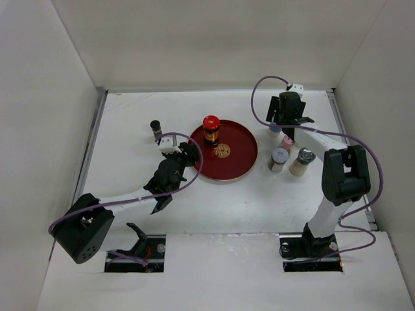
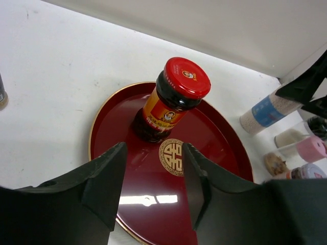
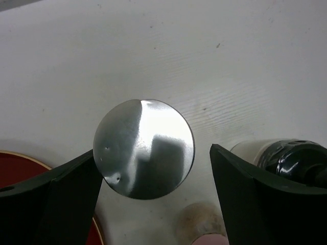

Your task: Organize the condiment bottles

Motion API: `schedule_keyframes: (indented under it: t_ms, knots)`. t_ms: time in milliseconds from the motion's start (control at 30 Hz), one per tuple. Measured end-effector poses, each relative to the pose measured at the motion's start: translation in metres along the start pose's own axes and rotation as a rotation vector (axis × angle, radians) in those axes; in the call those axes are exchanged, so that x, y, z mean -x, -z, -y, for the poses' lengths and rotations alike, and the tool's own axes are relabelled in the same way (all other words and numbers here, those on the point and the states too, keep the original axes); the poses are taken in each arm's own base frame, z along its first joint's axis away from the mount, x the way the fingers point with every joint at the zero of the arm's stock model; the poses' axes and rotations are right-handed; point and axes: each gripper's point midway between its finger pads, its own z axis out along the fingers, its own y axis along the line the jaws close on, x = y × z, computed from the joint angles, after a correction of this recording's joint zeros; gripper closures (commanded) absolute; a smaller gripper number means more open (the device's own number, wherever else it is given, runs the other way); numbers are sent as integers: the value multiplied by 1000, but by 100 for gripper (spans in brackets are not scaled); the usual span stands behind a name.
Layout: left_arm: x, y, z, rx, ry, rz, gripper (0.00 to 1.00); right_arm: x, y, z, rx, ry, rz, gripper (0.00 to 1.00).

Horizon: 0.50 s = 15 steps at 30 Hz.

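Note:
The red-capped dark jar [image 1: 211, 129] stands upright at the back of the red round tray [image 1: 237, 170]. My left gripper [image 1: 185, 155] is at the tray's left rim, open and empty; in its wrist view the jar [image 2: 173, 99] stands just beyond the left gripper [image 2: 154, 153]. The thin black-capped bottle [image 1: 155, 129] stands left of the tray. My right gripper [image 1: 285, 115] hangs over the blue-labelled bottle [image 1: 275, 127], open, its jaws straddling the bottle's silver top [image 3: 144, 148] with a gap on the right. Pink-capped [image 1: 286, 141], silver-capped [image 1: 279, 157] and cream-bodied [image 1: 302, 162] bottles stand nearby.
White walls close the table in at the back and sides. The cluster of bottles stands tight under the right arm's forearm [image 1: 318, 139], right of the tray. A dark-capped bottle [image 3: 288, 158] sits beside the right finger in the right wrist view.

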Motion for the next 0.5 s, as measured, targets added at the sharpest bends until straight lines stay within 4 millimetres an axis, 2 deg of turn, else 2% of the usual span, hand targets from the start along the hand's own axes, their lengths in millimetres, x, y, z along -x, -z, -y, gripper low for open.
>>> schedule_keyframes:
  t_ms: [67,133,333,400,500]
  knots:
    - [0,-1,0,-2,5,5,44,2,-5,-2,7,1,5,32]
    - [0,-1,-1,-3,10,11,40,5,-7,-4,15,3,14,42]
    - [-1,0,-9,11,9,15,35,16,-2,-7,10,15,67,47]
    - [-1,-1,-11,14,11,20,31,23,10,-15,28,27,97,47]
    - [0,-1,-13,19,11,22,29,43,42,-42,107,28,162,47]
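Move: The white-capped bottle with the blue label already stands between my open right fingers, its middle about 1 cm ahead of my right hand, 1 cm left and some 4 cm below. The black-capped bottle is about 3 cm back and 8 cm right, and the pink-capped one roughly 6 cm back and 3 cm right, both about 6 cm lower. The red plate's centre lies 19 cm left, 5 cm back and 12 cm down. From my left hand the blue-label bottle is about 17 cm ahead, 28 cm right and 7 cm lower. I ease my right hand about 1 cm forward and close its fingers on the upper part of the blue-label bottle, pinching it from both sides. Then I raise it some 6 cm with growing speed and carry it about 4 cm left towards the plate, the fingers tipping up about 10 degrees. My empty left hand stays nearly in place and opens its fingers further. ##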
